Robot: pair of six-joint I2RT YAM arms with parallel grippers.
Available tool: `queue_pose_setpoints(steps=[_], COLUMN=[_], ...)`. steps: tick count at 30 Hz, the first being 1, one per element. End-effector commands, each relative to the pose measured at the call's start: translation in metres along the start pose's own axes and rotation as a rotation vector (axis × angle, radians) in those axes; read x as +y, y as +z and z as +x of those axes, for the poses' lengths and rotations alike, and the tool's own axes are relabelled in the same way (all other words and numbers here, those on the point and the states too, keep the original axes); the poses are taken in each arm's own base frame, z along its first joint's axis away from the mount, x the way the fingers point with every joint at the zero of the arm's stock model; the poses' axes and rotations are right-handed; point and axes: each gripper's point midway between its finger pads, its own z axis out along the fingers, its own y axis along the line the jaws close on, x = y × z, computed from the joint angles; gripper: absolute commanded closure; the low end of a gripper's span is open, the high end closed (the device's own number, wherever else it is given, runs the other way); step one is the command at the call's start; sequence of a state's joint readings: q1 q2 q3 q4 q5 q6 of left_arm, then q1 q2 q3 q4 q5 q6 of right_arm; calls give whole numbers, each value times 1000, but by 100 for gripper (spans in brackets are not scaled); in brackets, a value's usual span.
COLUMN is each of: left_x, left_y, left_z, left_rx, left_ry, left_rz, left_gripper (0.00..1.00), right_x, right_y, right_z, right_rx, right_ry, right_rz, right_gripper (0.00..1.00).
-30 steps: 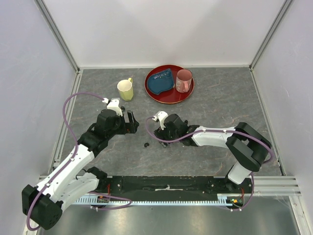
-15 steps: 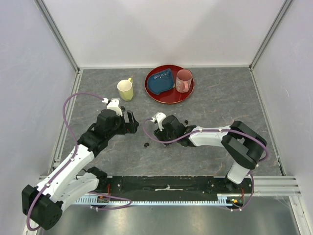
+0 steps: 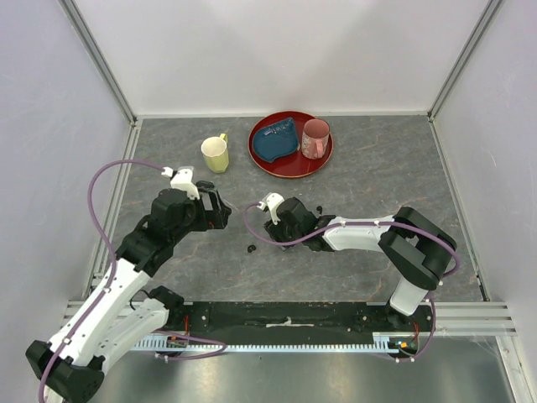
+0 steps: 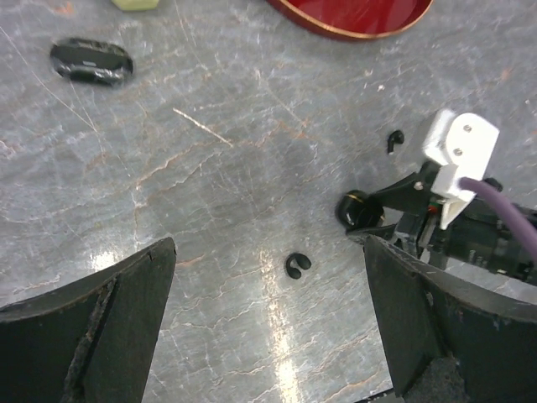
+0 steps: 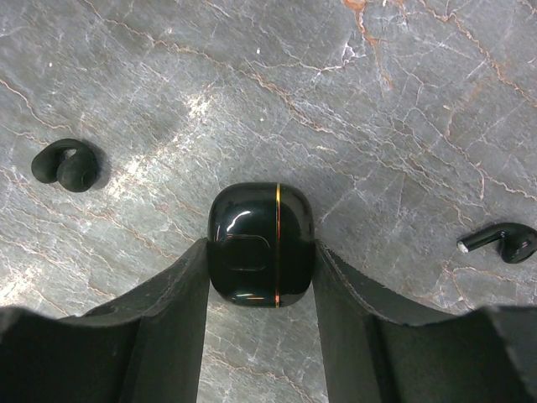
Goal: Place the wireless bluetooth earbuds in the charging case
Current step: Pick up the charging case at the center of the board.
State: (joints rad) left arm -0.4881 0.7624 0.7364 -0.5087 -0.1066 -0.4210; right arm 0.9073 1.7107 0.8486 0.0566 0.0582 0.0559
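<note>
A glossy black charging case (image 5: 260,243) with a thin gold seam lies closed on the grey table. My right gripper (image 5: 260,252) is shut on it, both fingers pressing its sides. One hook-shaped black earbud (image 5: 65,165) lies to the case's left, and a stemmed earbud (image 5: 503,243) lies to its right. In the left wrist view the hooked earbud (image 4: 298,265) rests on the table ahead of my left gripper (image 4: 273,336), which hovers wide open and holds nothing. The stemmed earbud (image 4: 394,140) and the case (image 4: 357,208) also show there. In the top view my right gripper (image 3: 273,227) sits on the case.
A black oval case (image 4: 91,62) lies further out on the left. A yellow mug (image 3: 216,154) stands at the back. Beside it, a red plate (image 3: 291,165) carries a pink mug (image 3: 315,138) and a blue object (image 3: 277,141). White walls enclose the table.
My right gripper has narrowed until its fingers touch the charging case. The left arm has drawn back to the left, its gripper staying wide open.
</note>
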Motion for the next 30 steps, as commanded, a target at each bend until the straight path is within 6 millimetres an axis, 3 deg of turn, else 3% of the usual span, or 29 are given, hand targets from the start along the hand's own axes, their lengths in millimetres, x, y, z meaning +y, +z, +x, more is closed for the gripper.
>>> queue_pose_setpoints(steps=[1, 2, 8, 18, 23, 30], left_x=[-1, -1, -2, 7, 5, -31], left_y=[-20, -21, -25, -45, -45, -17], left_z=[-27, -27, -19, -31, -36, -53], left_rx=[-63, -62, -43, -93, -98, -36], left_ry=[3, -2, -46, -79, -53, 27], left_rz=[-13, -13, -9, -58, -54, 84], left_gripper=[1, 1, 1, 1, 0, 0], right_x=[1, 1, 0, 6, 6, 10], right_y=[0, 0, -14, -39, -45, -70], right_z=[-17, -17, -29, -56, -66, -87], right_rx=[-46, -46, -86, -139, -167, -217], right_ry=[10, 8, 19, 16, 17, -30], right_rz=[3, 3, 3, -32, -34, -65], right_gripper=[68, 72, 72, 72, 72, 74])
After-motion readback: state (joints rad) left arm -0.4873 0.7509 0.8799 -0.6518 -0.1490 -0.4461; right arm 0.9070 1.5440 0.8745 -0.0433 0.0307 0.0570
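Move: The charging case already sits between the right hand's fingers on the board. From that hand, one earbud lies about 7 cm left and 3 cm back; another some 6 cm ahead and 6 cm right, with a third 7 cm ahead and 10 cm right, all about 1 cm below. From the left hand, the case lies roughly 15 cm right, 1 cm ahead and 17 cm below. Still pinching the charging case, the right hand lifts straight up about 6 cm; the left rises some 4. ##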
